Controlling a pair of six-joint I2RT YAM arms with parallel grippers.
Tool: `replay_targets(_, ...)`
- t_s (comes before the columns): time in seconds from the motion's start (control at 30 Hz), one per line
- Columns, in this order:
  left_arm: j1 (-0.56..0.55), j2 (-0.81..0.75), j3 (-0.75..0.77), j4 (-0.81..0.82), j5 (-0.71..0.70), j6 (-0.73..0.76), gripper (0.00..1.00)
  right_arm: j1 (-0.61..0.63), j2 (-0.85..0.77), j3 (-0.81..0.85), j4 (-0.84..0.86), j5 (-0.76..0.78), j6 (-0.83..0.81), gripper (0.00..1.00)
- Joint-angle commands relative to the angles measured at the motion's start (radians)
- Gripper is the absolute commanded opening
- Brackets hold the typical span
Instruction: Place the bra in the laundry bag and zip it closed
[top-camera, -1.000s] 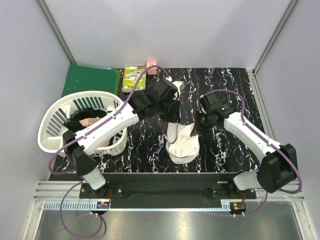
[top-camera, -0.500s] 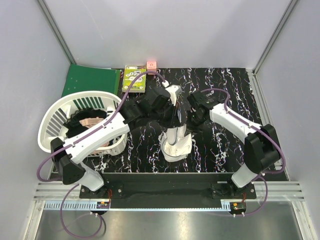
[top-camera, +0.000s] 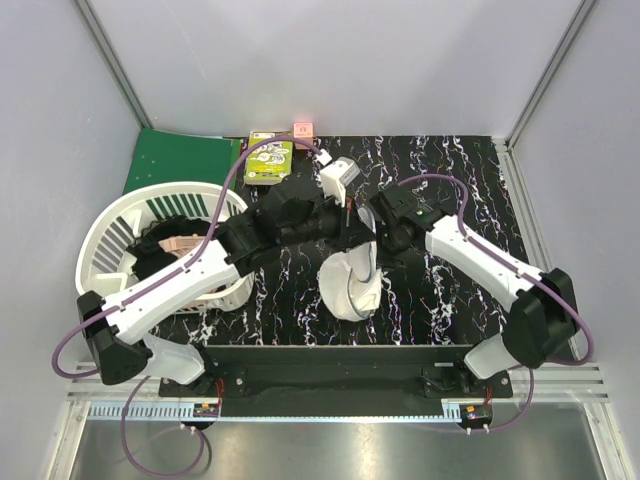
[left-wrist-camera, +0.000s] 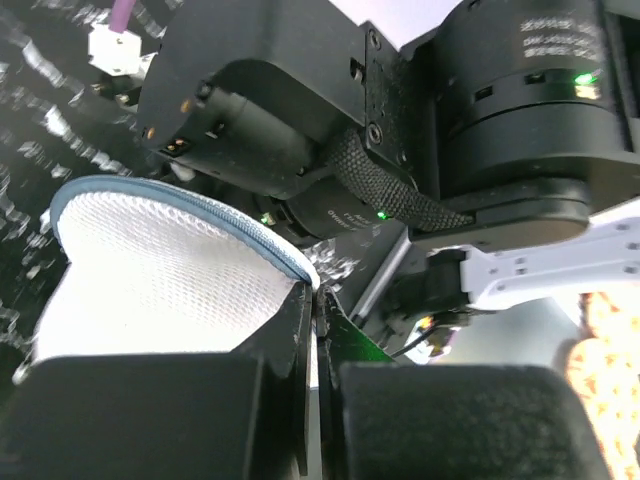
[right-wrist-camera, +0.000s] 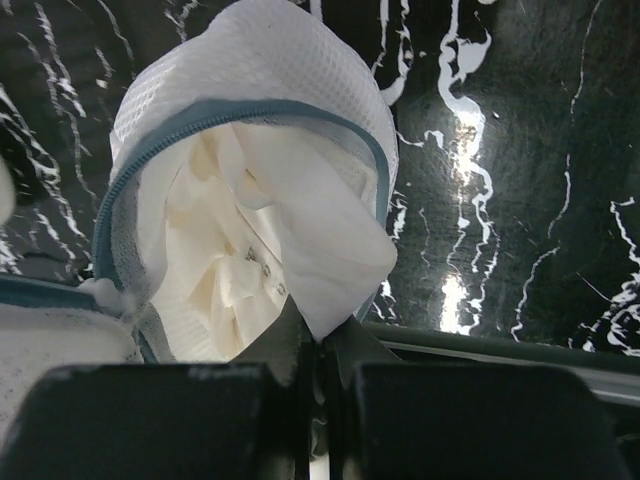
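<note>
The white mesh laundry bag (top-camera: 352, 287) hangs on edge over the black marbled table, held up by my left gripper. My left gripper (top-camera: 349, 230) is shut on its blue-grey zipper rim (left-wrist-camera: 200, 215); in the left wrist view the fingertips (left-wrist-camera: 300, 320) pinch the rim's end. My right gripper (top-camera: 374, 238) is shut on a white fabric flap (right-wrist-camera: 330, 250) at the bag's mouth (right-wrist-camera: 240, 230), which gapes and shows pale cream fabric with small metal snaps inside. The black bra (top-camera: 160, 228) lies in the basket beside a pale pink garment (top-camera: 185, 244).
A white slatted basket (top-camera: 105, 255) stands at the left under my left arm. Behind it lie a green folder (top-camera: 180, 160), a green-yellow packet (top-camera: 270, 160) and a small pink cube (top-camera: 302, 127). Grey walls close the back and sides.
Both grippers have drawn together above the bag. The right gripper moved left and the left arm stretched out. The bag still hangs on edge.
</note>
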Motion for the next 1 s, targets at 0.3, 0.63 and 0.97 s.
replay_targets(0.3, 0.011, -0.147, -0.205, 0.19, -0.031, -0.054, 0.0, 0.009, 0.031, -0.14, 0.445, -0.023, 0.101, 0.0)
replay_targets(0.63, 0.099, -0.257, -0.325, 0.213, -0.06, -0.091, 0.0, 0.007, 0.078, -0.157, 0.458, -0.256, 0.007, 0.44)
replay_targets(0.97, 0.197, -0.282, -0.4, 0.225, 0.02, -0.106, 0.0, -0.032, -0.017, -0.186, 0.461, -0.406, -0.038, 0.78)
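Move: The bag's open mouth, with most of the bra already hanging in it, lies about 4 cm back, 3 cm left and 6 cm below the right hand, which still pinches a bra corner. The raised lid stands some 4 cm to that hand's left and 6 cm above. From the left hand, shut on the lid's rim, the mouth is roughly 20 cm below, 1 cm back and 2 cm left; the laundry basket's middle is about 40 cm left, 3 cm forward and 20 cm down. The bra corner is carried left about 7 cm and down 3 cm by the right hand, first easing forward, then drawing back; halfway through, its fingers start to open wide and let go while their tips swing some 20 degrees to the left. The left hand keeps its pinch on the lid rim, dips, then swings it left about 8 cm and a little forward, turning slightly counter-clockwise. ##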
